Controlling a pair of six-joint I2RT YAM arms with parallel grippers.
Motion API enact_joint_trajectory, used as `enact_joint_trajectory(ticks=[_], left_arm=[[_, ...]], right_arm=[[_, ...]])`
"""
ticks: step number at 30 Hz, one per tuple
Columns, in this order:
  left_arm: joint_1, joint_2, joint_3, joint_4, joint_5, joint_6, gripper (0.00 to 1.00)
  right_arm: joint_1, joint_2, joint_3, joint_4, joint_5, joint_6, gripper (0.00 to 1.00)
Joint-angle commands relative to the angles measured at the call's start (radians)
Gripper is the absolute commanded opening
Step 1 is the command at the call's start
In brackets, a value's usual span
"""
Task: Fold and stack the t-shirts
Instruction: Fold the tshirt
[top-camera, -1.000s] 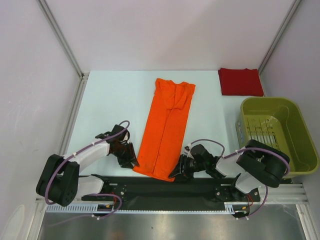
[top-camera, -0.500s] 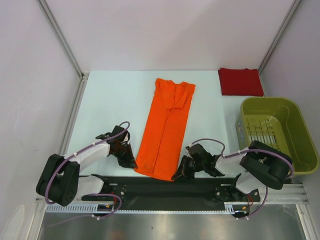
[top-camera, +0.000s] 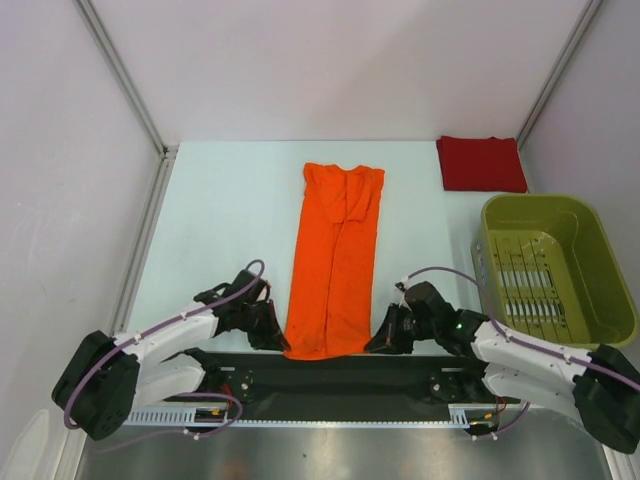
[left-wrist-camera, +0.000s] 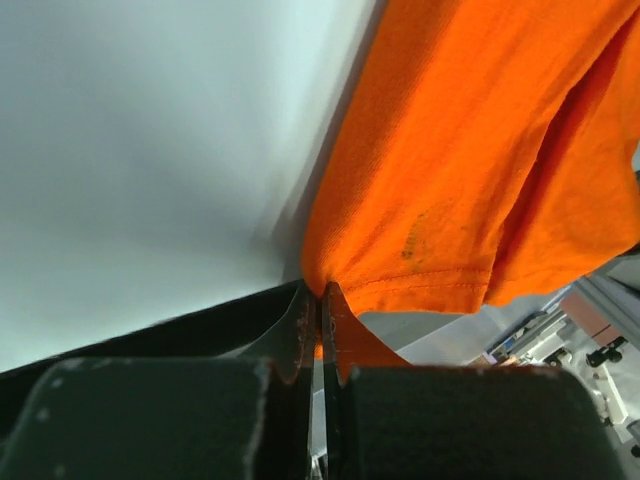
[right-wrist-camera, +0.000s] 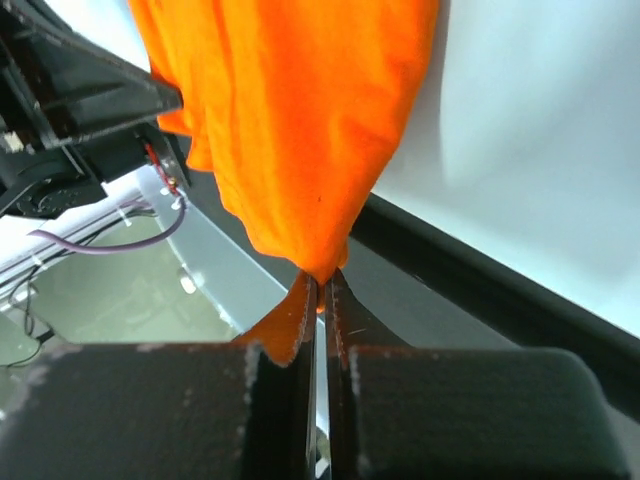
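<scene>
The bright orange t-shirt (top-camera: 336, 260) lies as a long narrow strip down the middle of the table, sleeves folded in at the far end. My left gripper (top-camera: 282, 340) is shut on its near left hem corner (left-wrist-camera: 322, 290). At the near right hem corner (right-wrist-camera: 322, 270) my right gripper (top-camera: 378, 342) pinches the cloth, jaws shut. The hem hangs slightly lifted between the two grippers over the black base rail. A dark red t-shirt (top-camera: 481, 163) rests folded as a small rectangle at the far right.
An olive-green plastic basket (top-camera: 590, 290) stands at the right edge, near the right arm. The black mounting rail (top-camera: 330, 375) runs along the near edge under both grippers. White walls and metal posts close in the far side and both flanks.
Both grippers have closed on the orange shirt's near hem corners and lifted them. The skewed strip has been pulled straight and toward the near edge. Both grippers have moved slightly to the right.
</scene>
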Motion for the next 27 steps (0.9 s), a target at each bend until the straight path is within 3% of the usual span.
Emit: enact_joint_trajectory(ticks=[1, 5, 8, 9, 13, 16, 21, 27], left_arm=[[-0.082, -0.007, 0.019, 0.062, 0.021, -0.131, 0.00], [-0.112, 0.022, 0.131, 0.033, -0.045, -0.129, 0.00], [-0.092, 0.108, 0.279, -0.012, -0.098, -0.065, 0.00], [-0.058, 0.137, 0.357, -0.022, -0.111, -0.030, 0.00], [0.051, 0.287, 0.523, -0.016, -0.098, 0.039, 0.00], [0.126, 0.422, 0.660, -0.021, -0.073, 0.094, 0.00], [0.219, 0.639, 0.873, -0.058, -0.059, 0.171, 0.00], [0.273, 0.809, 1.034, -0.059, -0.012, 0.194, 0.00]], right_arm=[[-0.034, -0.088, -0.006, -0.232, -0.015, -0.078, 0.00], [-0.146, -0.140, 0.043, -0.315, -0.054, -0.175, 0.00], [-0.335, -0.082, 0.120, -0.320, -0.138, -0.259, 0.00], [-0.420, -0.003, 0.144, -0.315, -0.188, -0.326, 0.00], [-0.551, 0.271, 0.356, -0.353, -0.247, -0.520, 0.00], [-0.600, 0.492, 0.548, -0.390, -0.298, -0.613, 0.00], [-0.637, 0.709, 0.850, -0.459, -0.328, -0.675, 0.00], [-0.663, 0.936, 1.065, -0.495, -0.394, -0.680, 0.00]])
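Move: Both grippers already hold the orange t-shirt's hem corners at the table's front edge. For the left hand, the shirt's far left corner lies about 44 cm ahead, 4 cm right and just below; the shirt's middle is some 21 cm ahead and 11 cm right. For the right hand, the far right corner is about 44 cm ahead, 4 cm right and 5 cm below; the red shirt lies 45 cm ahead and 28 cm right, the green bin 18 cm ahead and 44 cm right. With fingers shut on the hem corners throughout, both hands first shift together to the right, about 5 cm in all, and then sweep quickly forward over the orange shirt towards its far end, some 27 cm, slowing a little late on. The left hand climbs about 9 cm before easing down a couple and tips its fingers forward and up by some 10 degrees, while the right rises only about 4 cm and swings slightly clockwise and most of the way back. ##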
